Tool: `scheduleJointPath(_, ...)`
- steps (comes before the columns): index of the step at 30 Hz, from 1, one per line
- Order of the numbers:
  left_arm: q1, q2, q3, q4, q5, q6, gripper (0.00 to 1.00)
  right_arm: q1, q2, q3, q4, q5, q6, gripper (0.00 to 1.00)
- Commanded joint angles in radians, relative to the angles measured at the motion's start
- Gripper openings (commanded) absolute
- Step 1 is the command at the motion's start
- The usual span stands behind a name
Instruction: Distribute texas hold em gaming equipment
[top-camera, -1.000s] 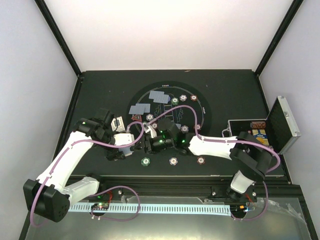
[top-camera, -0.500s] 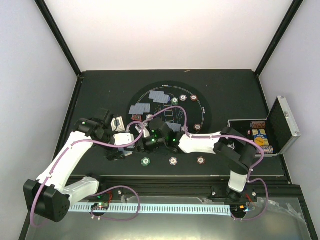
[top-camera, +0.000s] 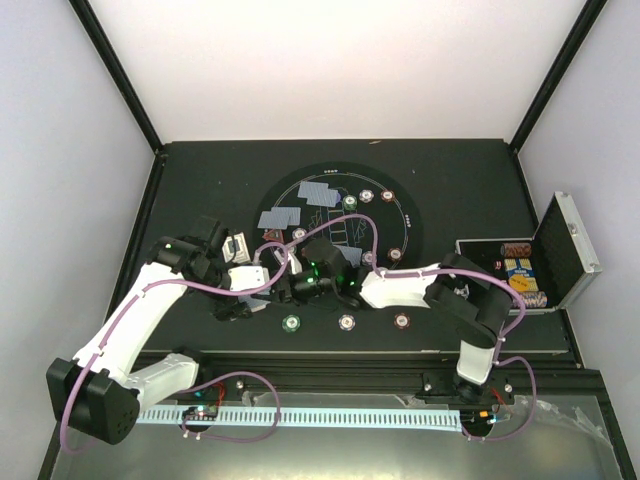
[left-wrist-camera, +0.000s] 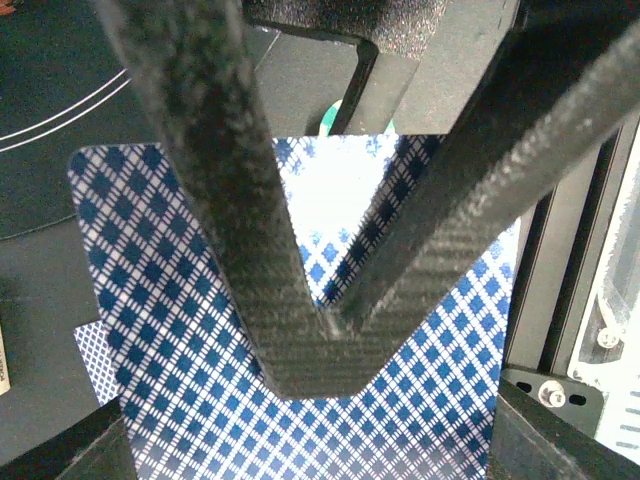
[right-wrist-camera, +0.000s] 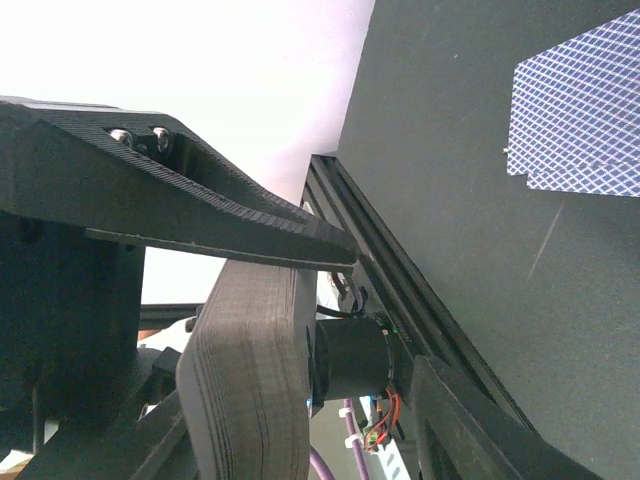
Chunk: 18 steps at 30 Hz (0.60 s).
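My left gripper (left-wrist-camera: 325, 350) holds a deck of blue diamond-backed playing cards (left-wrist-camera: 200, 400), its fingers apart. In the top view it (top-camera: 248, 283) holds the cards just left of the round mat (top-camera: 400, 185). My right gripper (top-camera: 286, 287) reaches in beside it from the right, jaws open (right-wrist-camera: 380, 330) with the held deck's end between them. Dealt cards (top-camera: 320, 192) (top-camera: 279, 217) lie face down on the mat. Striped chips (top-camera: 291, 322) (top-camera: 346, 322) (top-camera: 401, 321) lie near the front edge. More chips (top-camera: 368, 196) sit on the mat.
The silver-edged black case (top-camera: 566, 250) stands open at the right, with chips and cards inside. A loose card (right-wrist-camera: 580, 110) lies on the dark table (right-wrist-camera: 450, 250) in the right wrist view. A green chip (left-wrist-camera: 330, 118) peeks from behind the held deck. The front rail (top-camera: 350, 375) is near.
My right arm has shifted a little, its gripper still beside the left gripper, and its jaws have narrowed. The left arm and its cards have stayed put.
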Motion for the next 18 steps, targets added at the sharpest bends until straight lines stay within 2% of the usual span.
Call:
scheduleJointPath(1, 0.003, -0.02, 0.034, -0.026, 0.02, 0.009, 0.02, -0.032, -0.034, -0.057, -0.071, 0.039, -0.025, 0.48)
scheduleJointPath(8, 0.003, -0.018, 0.032, -0.02, 0.019, 0.009, 0.02, -0.042, -0.104, -0.065, -0.159, 0.069, -0.077, 0.44)
scheduleJointPath(18, 0.003, -0.015, 0.025, -0.01, 0.011, 0.009, 0.02, -0.042, -0.165, -0.054, -0.245, 0.085, -0.117, 0.24)
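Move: The card deck in my left hand has its middle about 2 cm to the left of my right hand, a centimetre back and level with it. From my left hand, the deck sits about 3 cm to the right and a centimetre below. Some 12 cm beneath my right hand are the green chip, about 6 cm back and 3 cm right, and the white chip, 6 cm back and 19 cm right; the red triangle is about 21 cm ahead and 2 cm left. I draw my right fingertip back over the deck's patterned face, from near its middle to its right-hand end, travelling some 3 cm to my right and rising about 2 cm. As I go, my right fingers narrow from about half open to a quarter, while my left hand stays put and keeps the deck gripped by its sides. ##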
